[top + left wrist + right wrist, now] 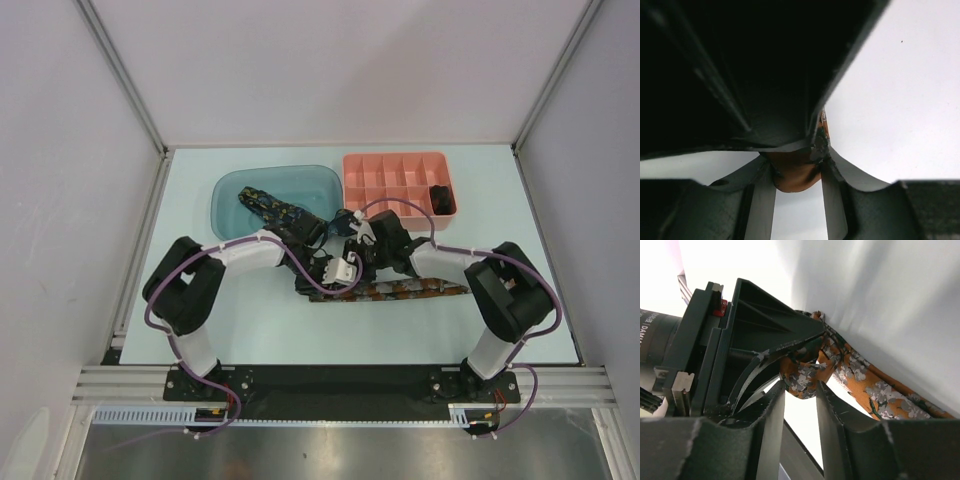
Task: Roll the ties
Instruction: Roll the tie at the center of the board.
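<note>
The orange-brown flecked tie (405, 289) lies along the table's middle, its left end lifted between both grippers. My left gripper (338, 271) is part open around a fold of that tie (793, 176), seen between its fingertips (796, 170). My right gripper (360, 252) faces it closely and is part open around the same folded end (805, 379), with the rest of the tie (880, 392) trailing right. The navy tie with yellowish specks (277, 208) lies crumpled in the blue tub (232, 190). A small dark rolled bundle (441, 197) sits in the pink compartment tray (372, 185).
The blue tub stands at the back left and the pink tray at the back right, both just behind the grippers. White walls enclose the table on three sides. Each gripper's black body fills much of the other's wrist view.
</note>
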Robot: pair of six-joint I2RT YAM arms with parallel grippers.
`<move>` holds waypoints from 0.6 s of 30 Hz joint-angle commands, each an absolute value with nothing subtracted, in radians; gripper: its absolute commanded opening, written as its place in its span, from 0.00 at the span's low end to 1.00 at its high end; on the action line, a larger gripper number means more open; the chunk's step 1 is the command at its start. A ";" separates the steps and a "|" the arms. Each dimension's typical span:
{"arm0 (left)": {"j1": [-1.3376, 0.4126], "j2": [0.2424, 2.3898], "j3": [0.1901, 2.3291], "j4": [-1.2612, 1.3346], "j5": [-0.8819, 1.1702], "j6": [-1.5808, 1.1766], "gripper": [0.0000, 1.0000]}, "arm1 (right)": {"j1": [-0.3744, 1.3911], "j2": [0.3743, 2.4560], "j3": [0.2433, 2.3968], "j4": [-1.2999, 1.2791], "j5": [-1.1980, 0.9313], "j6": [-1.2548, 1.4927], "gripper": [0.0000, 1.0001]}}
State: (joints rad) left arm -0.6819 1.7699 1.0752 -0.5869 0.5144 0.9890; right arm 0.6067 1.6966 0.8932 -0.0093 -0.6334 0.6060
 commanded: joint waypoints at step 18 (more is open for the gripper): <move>-0.641 1.733 1.052 -0.612 0.540 0.956 0.68 | 0.588 1.747 0.880 -0.058 -0.558 0.542 0.00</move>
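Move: The tie's roll sits right between the left fingertips, at the left hand point and just off the table. From the right hand it lies about 2 cm to the left and 2 cm below, almost level fore and aft. Counted from the left hand, the middle of the unrolled strip is roughly 17 cm to the right, 0 cm ahead and 2 cm down; the black bundle is some 16 cm ahead and 4 cm right, the pink box about 25 cm ahead and 19 cm right. The right hand, its fingers slanting left and down with the roll between their open tips, eases down about 2 cm, drifting slightly right at the end, and shuts its jaws fully, pinching the tie at the roll. The left hand stays where it is without turning, keeping its half-open grip around the roll until the right jaws are well on their way shut, and then spreads its fingers plainly wider to let go. ##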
